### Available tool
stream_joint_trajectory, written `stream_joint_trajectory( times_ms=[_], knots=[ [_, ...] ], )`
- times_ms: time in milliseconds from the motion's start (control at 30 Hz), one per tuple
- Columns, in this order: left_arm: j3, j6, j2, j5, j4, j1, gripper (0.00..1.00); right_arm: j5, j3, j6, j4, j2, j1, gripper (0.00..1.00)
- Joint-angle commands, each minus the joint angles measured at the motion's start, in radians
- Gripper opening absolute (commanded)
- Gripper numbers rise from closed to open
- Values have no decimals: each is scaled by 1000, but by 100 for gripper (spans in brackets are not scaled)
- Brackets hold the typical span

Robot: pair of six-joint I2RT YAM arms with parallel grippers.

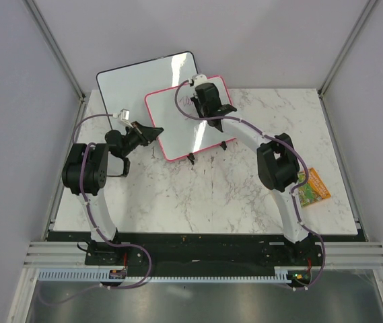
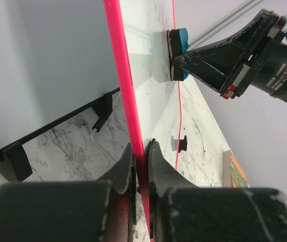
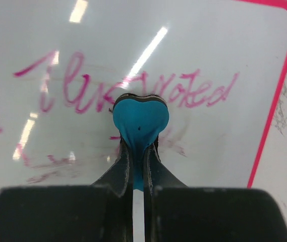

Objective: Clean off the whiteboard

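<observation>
The whiteboard (image 1: pixel 178 128), small with a pink-red frame and black feet, stands tilted on the marble table. My left gripper (image 1: pixel 157 132) is shut on its left frame edge (image 2: pixel 120 75), the pink rim pinched between both jaws (image 2: pixel 140 147). A blue eraser (image 3: pixel 140 116) sits in my right gripper (image 3: pixel 139 143), which is shut on it. The eraser is pressed against the board face in the middle of the purple handwriting (image 3: pixel 198 93). Faint smears lie below the writing. From the left wrist the eraser (image 2: pixel 179 43) shows flat against the board. Seen from above, the right gripper (image 1: pixel 204 101) covers the board's upper part.
A larger black-framed whiteboard (image 1: pixel 144 77) leans behind the small one, its lower edge and feet (image 2: pixel 57 126) close to my left gripper. A colourful orange packet (image 1: pixel 312 188) lies on the table at the right. Metal frame posts and grey walls enclose the table (image 1: pixel 198 195).
</observation>
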Motion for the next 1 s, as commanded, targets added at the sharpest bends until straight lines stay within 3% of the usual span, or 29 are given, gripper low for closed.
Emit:
stream_joint_trajectory(
  times_ms=[0,200,333,667,967],
  knots=[
    [2,178,8,91,11,-39,2,-326,56,-6,-25,134,148,0],
    [4,188,3,93,2,-44,2,-369,125,-40,-52,192,229,0],
    [0,190,3,88,1,-47,2,-260,166,-10,-50,220,226,0],
    [-4,190,0,90,6,-45,2,-6,185,110,-48,220,56,0],
    [-6,191,-3,87,6,-47,2,37,185,153,-213,208,-79,0]
  ],
)
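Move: The right hand already has the blue eraser on the board. The left end of the top written line lies about 8 cm to its left, level in forward reach and some 2 cm higher. The line's right end is roughly 5 cm to its right, 4 cm farther out and 3 cm up. The board edge pinched by the left fingers is about 14 cm left and 10 cm nearer, slightly lower. From the left hand, the line's left end is about 10 cm ahead, 6 cm right and 2 cm up. Still gripping the eraser against the whiteboard, the right hand rubs left along the slanted board face about 12 cm, coming back slightly and rising a little, past the left end of the top line as its fingers swing some 15 degrees counter-clockwise. It then reverses, wiping right and forward roughly 6 cm along the writing while the hand rolls left side up and swings back clockwise, and all the while the left hand keeps its pinch on the board's left edge, sinking only about 1 cm. ##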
